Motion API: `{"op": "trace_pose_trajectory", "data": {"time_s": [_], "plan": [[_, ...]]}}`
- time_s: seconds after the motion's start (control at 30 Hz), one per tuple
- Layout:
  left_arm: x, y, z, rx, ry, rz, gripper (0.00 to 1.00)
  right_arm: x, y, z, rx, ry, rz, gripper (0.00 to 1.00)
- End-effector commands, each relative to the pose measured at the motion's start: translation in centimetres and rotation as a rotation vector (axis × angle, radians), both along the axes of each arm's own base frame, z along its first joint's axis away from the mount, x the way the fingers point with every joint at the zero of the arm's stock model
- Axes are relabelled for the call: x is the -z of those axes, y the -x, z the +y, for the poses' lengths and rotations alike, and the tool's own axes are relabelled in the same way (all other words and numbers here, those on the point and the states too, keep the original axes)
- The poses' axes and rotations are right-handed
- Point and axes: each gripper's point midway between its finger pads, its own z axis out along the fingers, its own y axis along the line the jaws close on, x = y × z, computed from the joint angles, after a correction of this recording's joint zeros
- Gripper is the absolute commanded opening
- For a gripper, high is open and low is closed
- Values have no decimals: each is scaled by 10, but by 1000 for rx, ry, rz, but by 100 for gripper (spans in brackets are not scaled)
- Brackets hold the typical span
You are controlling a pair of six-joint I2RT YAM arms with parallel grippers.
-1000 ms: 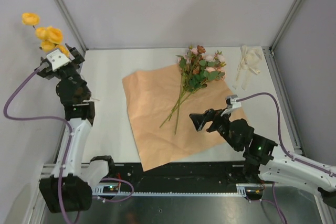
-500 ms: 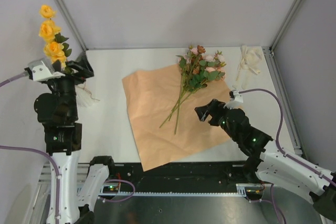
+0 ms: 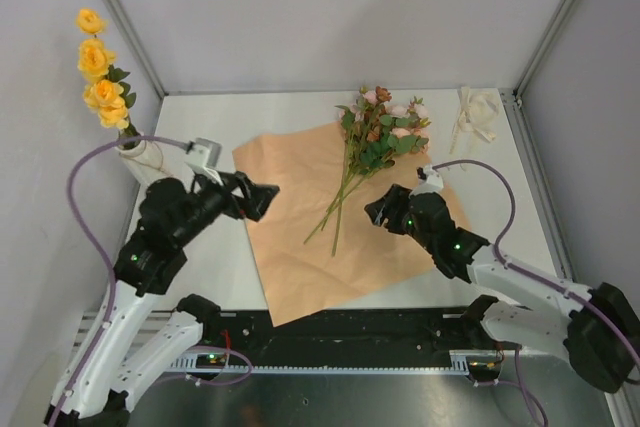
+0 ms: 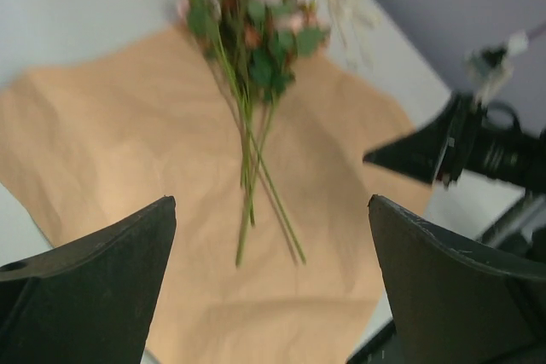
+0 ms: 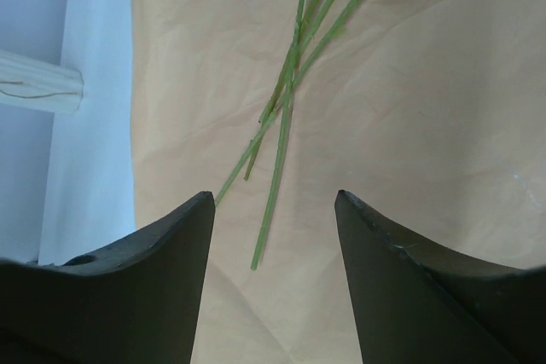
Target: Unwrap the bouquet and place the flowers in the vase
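Note:
The bouquet is unwrapped. Its peach-orange paper (image 3: 300,237) lies flat on the table, and pink and rust flowers (image 3: 382,129) lie on it with their thin green stems (image 3: 335,209) pointing toward me. The cream-white vase (image 3: 140,154) stands at the far left and holds yellow flowers (image 3: 100,72). My left gripper (image 3: 262,197) hovers open and empty over the paper's left edge, facing the stems (image 4: 247,168). My right gripper (image 3: 375,209) is open just right of the stem ends (image 5: 277,151), with nothing between its fingers. The vase's ribbed body (image 5: 34,91) shows at the left of the right wrist view.
The cream ribbon (image 3: 474,117) lies loose at the back right corner. Grey walls with metal frame bars close in the table on three sides. The black rail (image 3: 350,332) with the arm bases runs along the near edge.
My left gripper let go of the yellow flowers in the vase and swung down to the paper. My right gripper moved toward the stem ends and its jaws narrowed.

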Motion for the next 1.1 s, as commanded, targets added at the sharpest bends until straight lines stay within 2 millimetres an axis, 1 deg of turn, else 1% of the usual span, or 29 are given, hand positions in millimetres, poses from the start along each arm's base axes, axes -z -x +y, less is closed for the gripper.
{"op": "trace_pose_trajectory", "data": {"time_s": [0.0,0.03,0.07,0.1,0.13,0.2,0.37,0.47,0.57,0.7,0.83,0.97,1.07], "plan": [[64,18,-14,92,-72,151,99,-12,-17,25,-36,-77,-35,62],[78,20,-13,95,-89,174,99,-6,-21,30,-44,-70,-20,61],[88,21,-12,96,-100,187,99,-5,-24,36,-53,-67,-16,60],[99,24,-11,96,-111,204,100,1,-28,40,-57,-53,1,59],[107,25,-10,91,-113,221,100,8,-32,45,-64,-38,16,58],[117,30,-10,103,-122,237,100,16,-41,54,-77,-16,20,53],[115,30,-3,78,-146,216,100,35,-66,78,-112,0,52,47],[113,32,-2,75,-141,211,100,41,-81,92,-128,7,72,44],[111,32,1,64,-142,195,99,45,-99,101,-113,28,82,42],[108,33,3,55,-143,182,100,53,-119,99,-64,69,94,40],[106,33,4,54,-139,174,100,67,-135,90,-11,111,121,39],[107,33,3,56,-141,178,100,80,-142,83,11,149,157,39],[107,33,3,58,-143,181,100,87,-146,81,14,163,167,38]]}}
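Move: The crossing of the remaining flower stems is about 15 cm ahead of my right hand, 7 cm to its left and 13 cm below. The leaves are some 27 cm ahead and 2 cm to the right; the flower heads are about 34 cm ahead and 4 cm to the right. The stem ends are about level with the hand, 14 cm to its left. From my empty left hand, the crossing lies about 20 cm ahead, 18 cm right and 30 cm below. With my right hand I sink, then sweep forward and left low over the paper towards the stem crossing, about 13 cm forward and 9 cm left, dipping again at the end while the half-open fingers narrow further and tip down slightly. My left hand, wide open, drops about 12 cm, eases back a little and stays clear. ##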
